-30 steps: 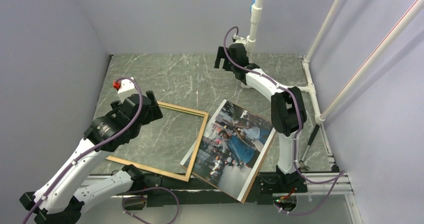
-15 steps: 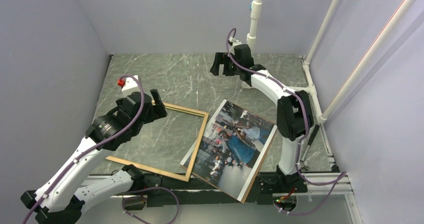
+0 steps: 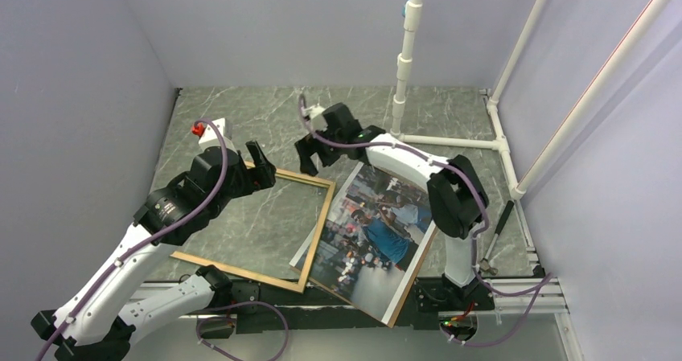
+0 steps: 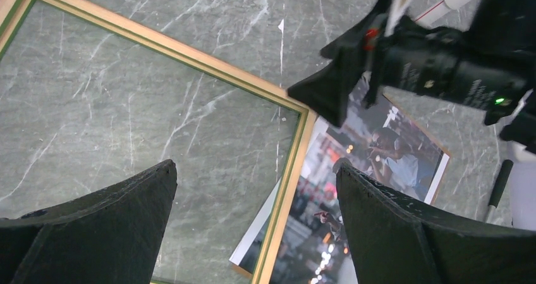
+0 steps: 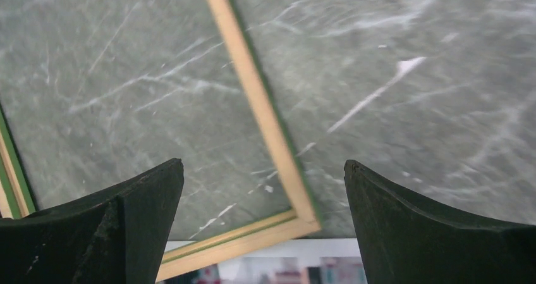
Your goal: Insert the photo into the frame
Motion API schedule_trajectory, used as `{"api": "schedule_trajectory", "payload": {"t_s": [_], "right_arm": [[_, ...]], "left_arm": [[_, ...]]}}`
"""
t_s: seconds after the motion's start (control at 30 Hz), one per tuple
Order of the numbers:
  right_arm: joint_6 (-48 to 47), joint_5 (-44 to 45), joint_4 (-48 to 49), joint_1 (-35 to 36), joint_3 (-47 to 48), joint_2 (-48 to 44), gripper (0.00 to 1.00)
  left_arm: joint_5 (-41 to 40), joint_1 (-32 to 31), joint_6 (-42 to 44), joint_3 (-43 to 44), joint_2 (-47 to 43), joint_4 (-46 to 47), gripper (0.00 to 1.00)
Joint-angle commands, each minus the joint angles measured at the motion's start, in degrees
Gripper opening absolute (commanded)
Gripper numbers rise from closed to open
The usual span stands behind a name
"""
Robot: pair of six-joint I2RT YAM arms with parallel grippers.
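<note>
The frame (image 3: pixel 320 228), thin light wood with a green inner edge, lies flat left of centre on the table. Just right of it the photo (image 3: pixel 374 231) lies picture up, and its white near-left corner (image 4: pixel 253 236) is tucked under the frame's right rail (image 4: pixel 287 189). My left gripper (image 3: pixel 261 166) hovers open over the frame's far left corner, holding nothing. Open and empty too, my right gripper (image 3: pixel 308 158) hangs above the frame's far right corner (image 5: pixel 303 217). In the wrist views both grippers (image 4: pixel 256 165) (image 5: pixel 262 164) are wide apart.
A brown board edge (image 3: pixel 412 285) shows under the photo's right side. White pipes (image 3: pixel 406 55) stand at the back right and run along the right edge. A black-handled metal tool (image 3: pixel 499 224) lies at the right. Grey walls close in left and behind.
My right arm has swung from the back of the table forward and left, to over the frame's far right corner. The left gripper has edged slightly right. Both stay open.
</note>
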Motion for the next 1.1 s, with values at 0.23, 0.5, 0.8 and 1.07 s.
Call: {"api": "schedule_trajectory", "payload": {"t_s": [0.23, 0.5, 0.8, 1.07], "right_arm": [[-9.45, 10.54, -12.5, 7.36, 13.39, 14.53, 0.99], [-9.46, 11.56, -16.89, 7.74, 20.95, 21.69, 0.92], [-5.62, 11.1, -18.4, 7.26, 21.66, 24.58, 0.68], [2.68, 8.77, -17.61, 4.6, 19.23, 22.67, 0.19]], "left_arm": [[0.34, 0.1, 0.77, 1.99, -0.63, 0.43, 0.99], [-0.49, 0.14, 0.89, 2.56, 0.05, -1.03, 0.99], [-0.61, 0.14, 0.73, 2.27, -0.73, -0.76, 0.99], [-1.05, 0.17, 0.62, 2.03, 0.02, -1.19, 0.99]]}}
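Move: The right hand's open fingers are above the frame: the stretch of its far rail that they will close on lies about 3 cm to their left, level with them in reach and some 12 cm below. The frame's far right corner is about 3 cm to the hand's right and 2 cm back; the photo's middle lies roughly 14 cm right and 19 cm back. From the left hand, that rail stretch is some 14 cm ahead, 12 cm right and 27 cm down. The right hand carries on some 3 cm left and slightly back as it drops about 11 cm onto the frame's far rail just left of the far right corner, its fingers tipping some 20 degrees steeper and easing forward again on the way down. Once low it stays there with one finger on each side of the rail, closes from wide open and pinches the wood between the pads, turning back about five degrees clockwise as they come together. ##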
